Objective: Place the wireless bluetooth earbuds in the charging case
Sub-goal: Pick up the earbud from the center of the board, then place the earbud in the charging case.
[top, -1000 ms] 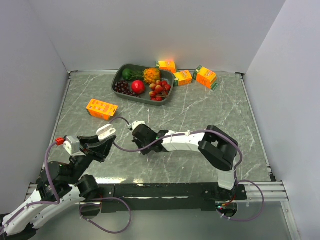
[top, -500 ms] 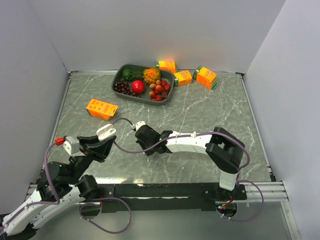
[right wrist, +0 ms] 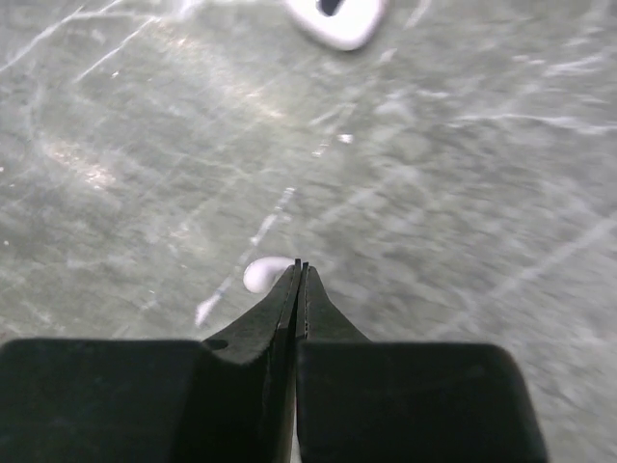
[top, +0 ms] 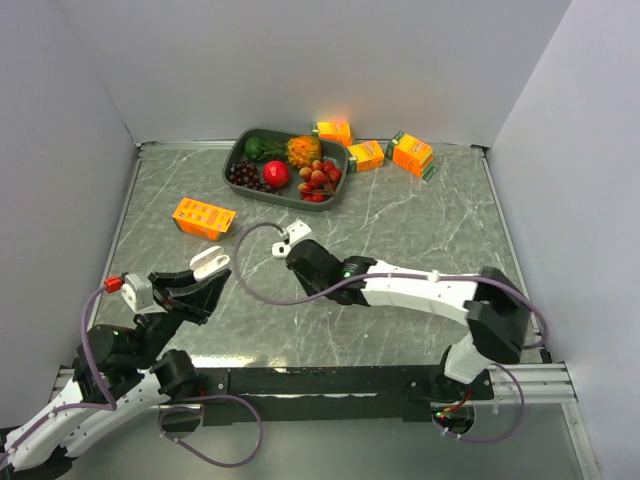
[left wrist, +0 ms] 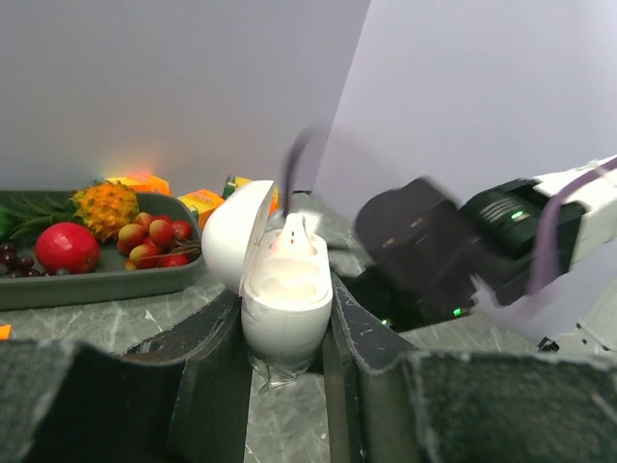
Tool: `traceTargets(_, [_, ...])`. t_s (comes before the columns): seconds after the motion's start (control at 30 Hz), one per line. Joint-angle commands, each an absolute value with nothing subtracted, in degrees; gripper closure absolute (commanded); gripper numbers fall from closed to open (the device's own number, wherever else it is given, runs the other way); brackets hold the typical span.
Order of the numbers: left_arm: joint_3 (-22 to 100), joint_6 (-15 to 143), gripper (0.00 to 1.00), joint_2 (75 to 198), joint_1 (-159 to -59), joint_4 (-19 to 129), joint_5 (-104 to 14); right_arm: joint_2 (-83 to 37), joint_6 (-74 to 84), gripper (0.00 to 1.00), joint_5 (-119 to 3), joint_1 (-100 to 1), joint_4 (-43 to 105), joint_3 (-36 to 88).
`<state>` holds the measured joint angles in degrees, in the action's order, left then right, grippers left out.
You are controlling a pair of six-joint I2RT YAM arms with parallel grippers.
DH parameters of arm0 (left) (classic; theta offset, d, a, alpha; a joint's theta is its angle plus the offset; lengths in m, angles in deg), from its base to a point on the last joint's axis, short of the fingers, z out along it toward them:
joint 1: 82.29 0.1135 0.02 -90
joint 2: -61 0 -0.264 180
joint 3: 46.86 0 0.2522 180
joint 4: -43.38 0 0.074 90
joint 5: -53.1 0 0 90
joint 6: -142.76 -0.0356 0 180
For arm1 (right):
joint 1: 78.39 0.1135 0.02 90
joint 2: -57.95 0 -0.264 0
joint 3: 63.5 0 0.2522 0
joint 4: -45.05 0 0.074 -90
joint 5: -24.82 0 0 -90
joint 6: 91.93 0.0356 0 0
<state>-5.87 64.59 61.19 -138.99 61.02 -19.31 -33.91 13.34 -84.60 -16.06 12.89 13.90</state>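
Note:
My left gripper (left wrist: 283, 326) is shut on the white charging case (left wrist: 286, 311), holding it upright above the table with its lid (left wrist: 234, 236) swung open. One white earbud (left wrist: 293, 235) sits in the far socket. In the top view the case (top: 211, 262) is at the front left, in my left gripper (top: 203, 281). My right gripper (right wrist: 300, 265) is shut with its tips low over the marble. A small white earbud (right wrist: 261, 275) is held in the tips, partly hidden by the left finger. The right wrist (top: 311, 262) hovers to the right of the case.
A dark tray (top: 236, 155) of fruit stands at the back. One orange carton (top: 203, 218) lies left of centre and three cartons (top: 366, 155) are by the back wall. A white object with a dark opening (right wrist: 337, 19) is cut off at the right wrist view's top edge.
The right arm has stretched out flatter, and its wrist has moved back and to the right, away from the case. The left gripper and case have barely shifted.

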Motion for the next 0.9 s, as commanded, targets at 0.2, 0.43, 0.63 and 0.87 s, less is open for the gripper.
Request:
traceTargets(0.2, [-6.46, 62.95, 0.99, 57.74, -139.06, 57.58, -20.37, -15.71, 7.04, 1.0, -95.5, -16.51, 9.67, 16.97])
traceTargets(0.43, [-7.69, 62.6, 0.99, 60.56, -138.97, 53.64, -22.57, -6.4, 2.48, 1.0, -94.27, -14.59, 15.19, 13.82])
traceTargets(0.63, [-9.63, 61.64, 0.99, 65.83, -138.97, 48.63, -25.64, -0.77, -8.15, 1.0, -99.88, -7.92, 21.96, 13.11])
traceTargets(0.87, [-11.12, 60.05, 0.99, 76.36, -139.06, 37.91, -31.79, 2.84, -20.53, 1.0, -105.51, -1.58, 31.01, 10.83])
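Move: The earbud is already pinched in the right fingers, well clear of the board; the open charging case it goes to sits in the left gripper, about 14 cm to the right hand's left, 8 cm back towards the bases and 24 cm above. On the board, the small white box lies some 12 cm ahead, 4 cm left and 8 cm below, the orange box roughly 21 cm ahead, 23 cm left and 6 cm below. From the left hand the earbud is about 10 cm ahead, 14 cm right and 23 cm down. The earbud, still pinched between the right fingertips, is carried up about 25 cm to the height of the charging case, swinging some 5 cm right and finally back a little, while the wrist tips the fingers up from slanting down to nearly level. The left hand keeps hold of the open case and, late on, brings it about 5 cm right towards the earbud. ##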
